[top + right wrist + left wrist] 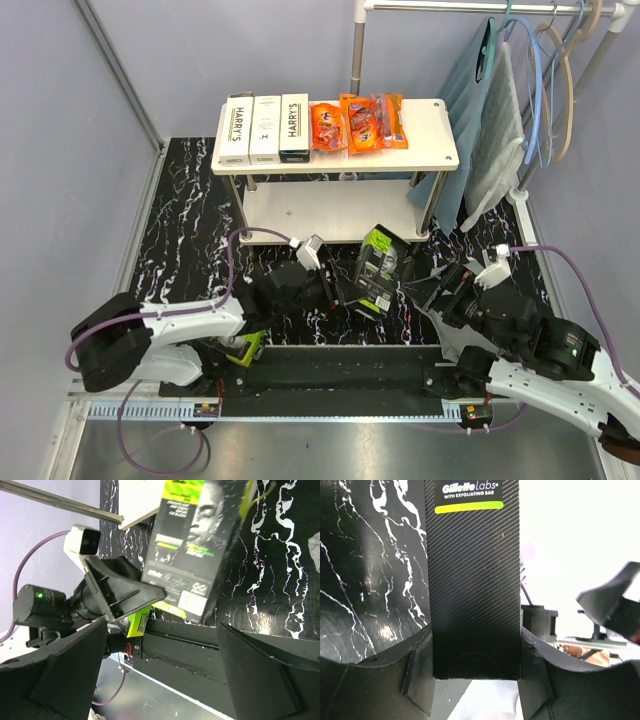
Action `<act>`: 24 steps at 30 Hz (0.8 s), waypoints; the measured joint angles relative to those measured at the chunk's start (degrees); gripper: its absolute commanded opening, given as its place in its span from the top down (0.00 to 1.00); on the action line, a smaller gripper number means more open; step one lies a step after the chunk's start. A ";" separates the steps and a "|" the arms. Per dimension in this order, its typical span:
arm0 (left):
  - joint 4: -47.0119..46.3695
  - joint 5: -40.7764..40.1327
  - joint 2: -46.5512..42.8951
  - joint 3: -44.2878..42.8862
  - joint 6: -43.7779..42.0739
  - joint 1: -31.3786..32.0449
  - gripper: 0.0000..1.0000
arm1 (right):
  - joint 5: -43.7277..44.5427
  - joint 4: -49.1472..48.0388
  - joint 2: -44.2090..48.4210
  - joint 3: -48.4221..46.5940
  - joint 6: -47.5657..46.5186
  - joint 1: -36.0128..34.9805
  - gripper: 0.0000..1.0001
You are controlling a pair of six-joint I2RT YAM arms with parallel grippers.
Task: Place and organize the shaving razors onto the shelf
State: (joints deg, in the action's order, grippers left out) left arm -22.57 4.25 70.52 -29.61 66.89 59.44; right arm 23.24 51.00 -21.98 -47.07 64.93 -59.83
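Note:
My left gripper [345, 287] is shut on a black-and-lime-green razor pack [381, 262] and holds it tilted above the marble floor in front of the shelf [430, 130]. In the left wrist view the pack [475, 580] fills the gap between both fingers [420, 675]. On the shelf's top board stand three white HARRY'S boxes [265, 128] side by side and orange packs [358, 123] to their right. My right gripper [447, 287] is open and empty, just right of the held pack [192, 545], which it sees above its wide-spread jaws.
The shelf's lower board [320, 210] is bare. A clothes rail [357, 45] with hangers and a grey cloth [497, 140] stands at the back right. Something lime green [247, 347] lies under the left arm near the black base rail [330, 370].

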 measured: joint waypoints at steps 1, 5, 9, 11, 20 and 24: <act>0.35 -0.15 1.55 -1.11 0.07 -0.09 1.00 | 0.09 0.20 0.00 -0.20 0.00 0.00 0.00; 0.46 -0.42 5.49 -5.14 0.22 -0.33 1.00 | 0.13 1.07 0.37 -0.61 0.00 0.00 0.00; 1.09 -0.81 8.11 -9.62 0.46 -1.55 1.00 | 0.17 2.36 1.16 -1.18 0.04 0.00 0.00; 2.47 -1.27 8.63 -11.63 0.48 -2.71 1.00 | 0.22 2.91 1.84 -1.49 0.26 0.00 0.00; -1.95 -0.59 15.85 -12.83 4.09 -8.55 1.00 | 0.33 5.70 4.35 -2.03 1.14 0.00 0.00; -5.81 0.11 22.32 -14.62 7.15 -9.90 1.00 | 0.35 6.01 4.35 -2.71 1.14 0.00 0.00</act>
State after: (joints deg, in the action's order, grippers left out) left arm -28.38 4.36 92.84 -44.23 74.04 49.54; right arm 23.59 57.01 -17.63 -49.78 66.06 -59.83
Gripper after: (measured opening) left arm 0.569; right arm 0.994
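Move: The left gripper holds the black-green razor box. The free place for it, the right end of the lower shelf, is about 17 cm ahead of this hand, 9 cm to its right and some 7 cm lower. The shelf's right front post stands roughly 12 cm ahead and 18 cm right, its left front post 12 cm ahead and 25 cm left. From the empty right hand that place lies some 18 cm ahead, 7 cm left and 15 cm down. Bring the left gripper about 11 cm forward and a little right towards the right end of the lower shelf, keeping its pinch on the razor box. Lift slightly on the way, then lower some 4 cm as the box goes in, swinging the wrist about 10 degrees counter-clockwise and tipping it slightly at the end. Ease the open, empty right hand a couple of centimetres right and back, away from the box. ##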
